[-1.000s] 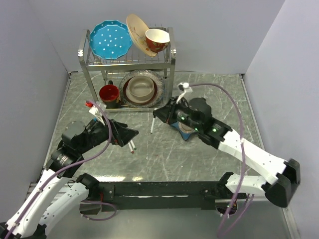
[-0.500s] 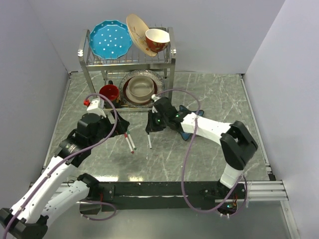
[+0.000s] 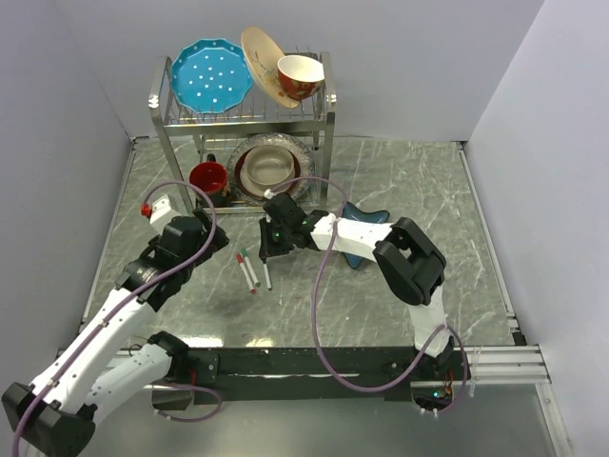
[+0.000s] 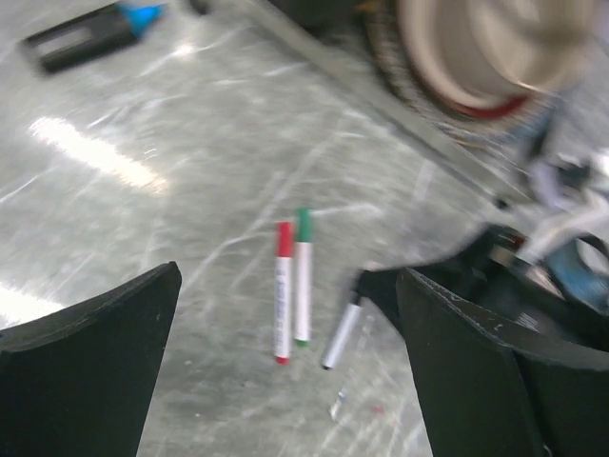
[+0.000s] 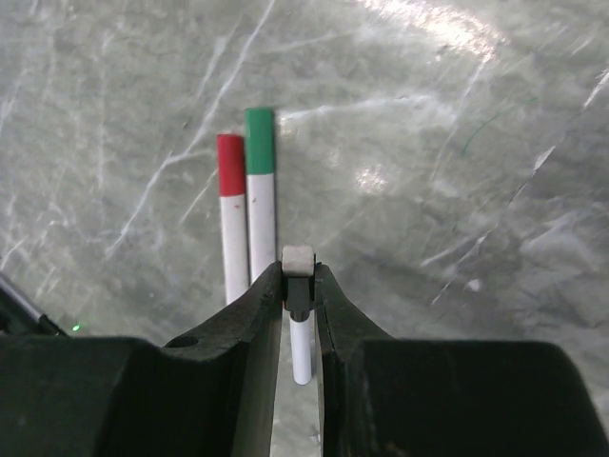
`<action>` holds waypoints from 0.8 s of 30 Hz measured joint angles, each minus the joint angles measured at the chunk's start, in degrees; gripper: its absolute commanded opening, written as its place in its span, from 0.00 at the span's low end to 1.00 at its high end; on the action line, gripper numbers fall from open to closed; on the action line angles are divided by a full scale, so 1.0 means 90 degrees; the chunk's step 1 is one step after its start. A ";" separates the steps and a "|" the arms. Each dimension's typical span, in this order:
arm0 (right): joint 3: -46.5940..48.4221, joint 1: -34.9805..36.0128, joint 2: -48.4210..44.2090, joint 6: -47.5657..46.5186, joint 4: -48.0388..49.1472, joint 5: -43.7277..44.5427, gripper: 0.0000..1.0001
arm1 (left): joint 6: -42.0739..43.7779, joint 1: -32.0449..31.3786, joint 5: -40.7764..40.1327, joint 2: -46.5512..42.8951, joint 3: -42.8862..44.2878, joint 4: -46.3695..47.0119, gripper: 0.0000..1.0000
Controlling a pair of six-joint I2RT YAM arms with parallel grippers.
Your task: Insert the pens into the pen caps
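Note:
Two white-barrelled pens lie side by side on the marble table, one with a red cap [image 5: 230, 164] and one with a green cap [image 5: 259, 141]. In the left wrist view they are the red pen [image 4: 283, 305] and the green pen [image 4: 303, 286]. My right gripper [image 5: 300, 286] is shut on the dark end of a third white pen [image 5: 302, 347], just right of the pair; from above this pen [image 3: 267, 274] slants down to the table. My left gripper [image 4: 285, 381] hangs open above the pair, holding nothing. A dark marker with a blue end [image 4: 90, 36] lies apart.
A metal dish rack [image 3: 162, 124] stands at the back with a blue plate [image 3: 209, 76], bowls and a red mug [image 3: 207, 178]. A blue star-shaped dish [image 3: 366, 233] sits under the right arm. Small specks [image 4: 338, 409] lie near the pens.
My right gripper has carried its pen leftward, close beside the red and green pens. My left gripper has pulled back to the left, away from that pair.

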 measured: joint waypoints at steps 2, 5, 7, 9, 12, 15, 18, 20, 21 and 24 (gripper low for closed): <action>0.0090 -0.0005 0.0092 0.0000 -0.0070 0.0102 0.27 | -0.0325 0.0153 -0.0199 0.0102 -0.0107 -0.0170 0.99; 0.0182 -0.0012 0.0151 0.0002 -0.0143 0.0204 0.34 | -0.0731 0.0476 -0.0335 0.0216 -0.0221 -0.0350 0.99; 0.0231 -0.0019 0.0175 -0.0017 -0.0172 0.0248 0.37 | -0.0954 0.0806 -0.0364 0.0279 -0.0255 -0.0464 0.99; 0.0240 -0.0027 0.0177 -0.0034 -0.0199 0.0270 0.42 | -0.1149 0.1265 -0.0335 0.0338 -0.0267 -0.0495 0.99; 0.0238 -0.0041 0.0175 -0.0087 -0.0223 0.0299 0.46 | -0.1365 0.2011 -0.0211 0.0442 -0.0267 -0.0495 0.99; 0.0053 -0.0053 -0.0005 -0.0172 -0.0172 0.0338 0.47 | -0.1423 0.2611 -0.0015 0.0610 -0.0267 -0.0481 0.99; -0.0617 -0.0053 -0.0602 -0.0228 -0.0024 0.0338 0.48 | -0.1246 0.3208 0.0206 0.0954 -0.0236 -0.0364 0.99; -0.1168 -0.0053 -0.1124 -0.0243 0.0134 0.0316 0.48 | -0.1056 0.3575 0.0338 0.1253 -0.0160 -0.0306 0.98; -0.1411 -0.0053 -0.1411 -0.0248 0.0148 0.0306 0.48 | -0.0884 0.3810 0.0476 0.1443 -0.0087 -0.0250 0.97; -0.2089 -0.0053 -0.2302 -0.0272 0.0367 0.0211 0.49 | -0.0049 0.4342 0.1027 0.1870 0.0102 0.0211 0.99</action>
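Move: The open left hand hangs about 14 cm above the table; the blue-tipped marker it heads for lies some 8 cm ahead and 13 cm to its left, the red pen level with it and 7 cm to its right. The right hand still grips the black pen's cap, the pen's middle 4 cm straight back; the green pen lies 3 cm back and 4 cm left, the red one 5 cm back and 5 cm left. Left hand sweeps 16 cm left and down towards the blue-tipped marker; right releases black pen, retreats right, up. ##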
